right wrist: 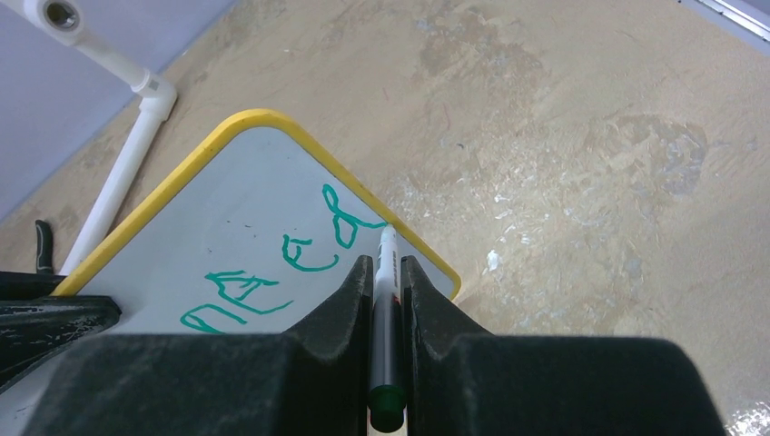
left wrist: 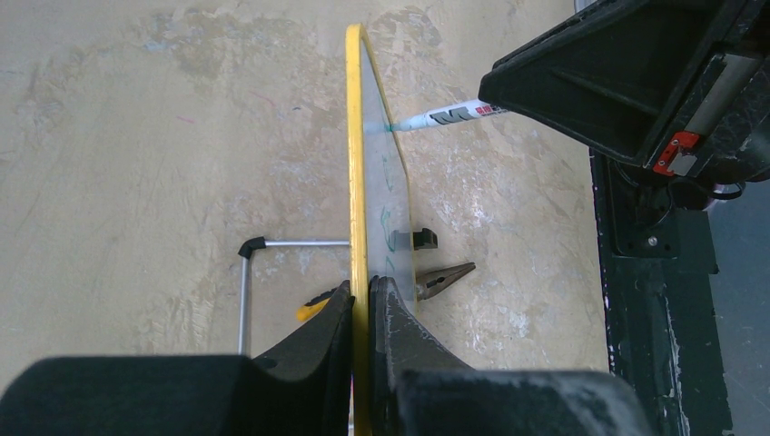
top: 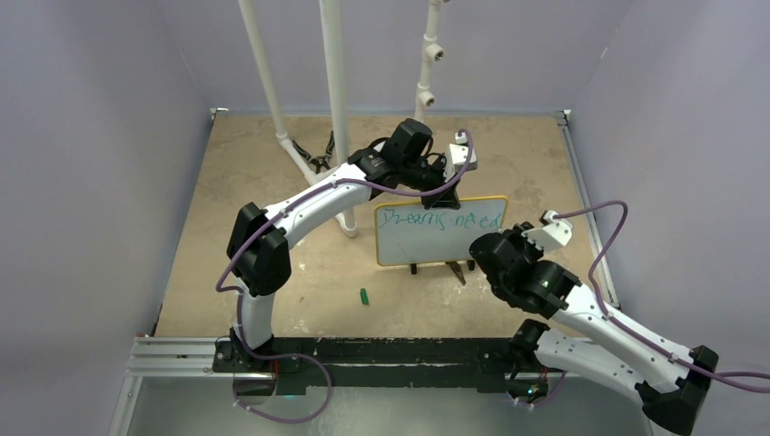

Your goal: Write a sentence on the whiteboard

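The whiteboard [top: 427, 245] stands upright mid-table, white with a yellow rim [left wrist: 354, 136]. The sentence [top: 442, 219] is green lettering along its top and reads about "Dreams need" [right wrist: 272, 282]. My left gripper [top: 451, 184] reaches over from behind and is shut on the board's top rim [left wrist: 360, 286]. My right gripper [top: 483, 250] is at the board's right end, shut on a white marker with a green end [right wrist: 386, 300]. The marker's tip touches the board at the last letter, close to the right rim. In the left wrist view the marker [left wrist: 445, 116] meets the board face.
A small green cap [top: 364, 296] lies on the tan table left of the board. Pliers [left wrist: 445, 280] lie by the board's black foot [left wrist: 424, 239]. White pipes [top: 338, 109] rise behind. A thin metal rod [left wrist: 245, 291] lies behind the board.
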Controlling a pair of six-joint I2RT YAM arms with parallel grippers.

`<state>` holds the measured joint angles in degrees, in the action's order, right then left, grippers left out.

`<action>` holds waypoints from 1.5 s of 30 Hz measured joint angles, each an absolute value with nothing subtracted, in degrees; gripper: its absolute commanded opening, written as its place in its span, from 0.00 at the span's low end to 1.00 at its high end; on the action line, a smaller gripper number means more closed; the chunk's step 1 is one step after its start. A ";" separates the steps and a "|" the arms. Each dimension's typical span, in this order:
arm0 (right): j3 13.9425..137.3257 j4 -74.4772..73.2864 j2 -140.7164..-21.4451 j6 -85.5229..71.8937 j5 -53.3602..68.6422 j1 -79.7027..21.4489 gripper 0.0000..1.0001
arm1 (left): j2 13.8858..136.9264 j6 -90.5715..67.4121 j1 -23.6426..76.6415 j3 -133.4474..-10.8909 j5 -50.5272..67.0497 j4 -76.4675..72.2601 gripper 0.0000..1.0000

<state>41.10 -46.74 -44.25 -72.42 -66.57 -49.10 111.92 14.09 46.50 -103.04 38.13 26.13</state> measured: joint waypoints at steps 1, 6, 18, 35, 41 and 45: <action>41.10 -46.92 -44.27 -72.71 -66.57 -49.10 0.00 | 111.92 14.09 46.50 -103.04 38.13 26.13 0.00; 41.10 -48.53 -44.07 -75.09 -66.54 -49.10 0.00 | 111.92 13.76 46.50 -102.94 38.15 25.85 0.00; 41.45 -44.40 -30.26 -67.13 -64.66 -49.10 0.00 | 111.92 11.09 46.50 -102.26 38.35 24.03 0.00; 45.34 -34.22 -10.87 -48.29 -49.63 -48.99 0.00 | 110.30 9.91 46.35 -100.31 32.21 23.73 0.70; 44.40 -30.28 -10.50 -43.44 -45.19 -48.90 0.00 | 105.36 8.05 45.84 -98.41 27.53 22.87 0.72; 44.23 -28.08 -11.49 -41.04 -43.18 -48.88 0.00 | 100.95 6.11 45.45 -95.77 22.79 21.50 0.72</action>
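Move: The word "need" ends at the whiteboard's upper right. The marker tip rests there, about 6 cm ahead of the right hand, 3 cm right and 2 cm below. The yellow right edge is 6 cm ahead and 4 cm right. The left gripper is some 8 cm ahead, 8 cm left and 3 cm above. From the left hand, pinching the top edge, the board's middle is about 3 cm back, 2 cm left and 9 cm down; the pliers lie 4 cm back, 2 cm right and 20 cm down. The whiteboard is let go by both hands: the right, keeping its grip on the marker, takes the tip off the end of "need" and rises about 14 cm while drawing back, tilting nose-up and turning counter-clockwise. After a near-pause the left opens wide, dips slightly, then backs off the top edge up, left and a little forward, turning some 20 degrees counter-clockwise. ##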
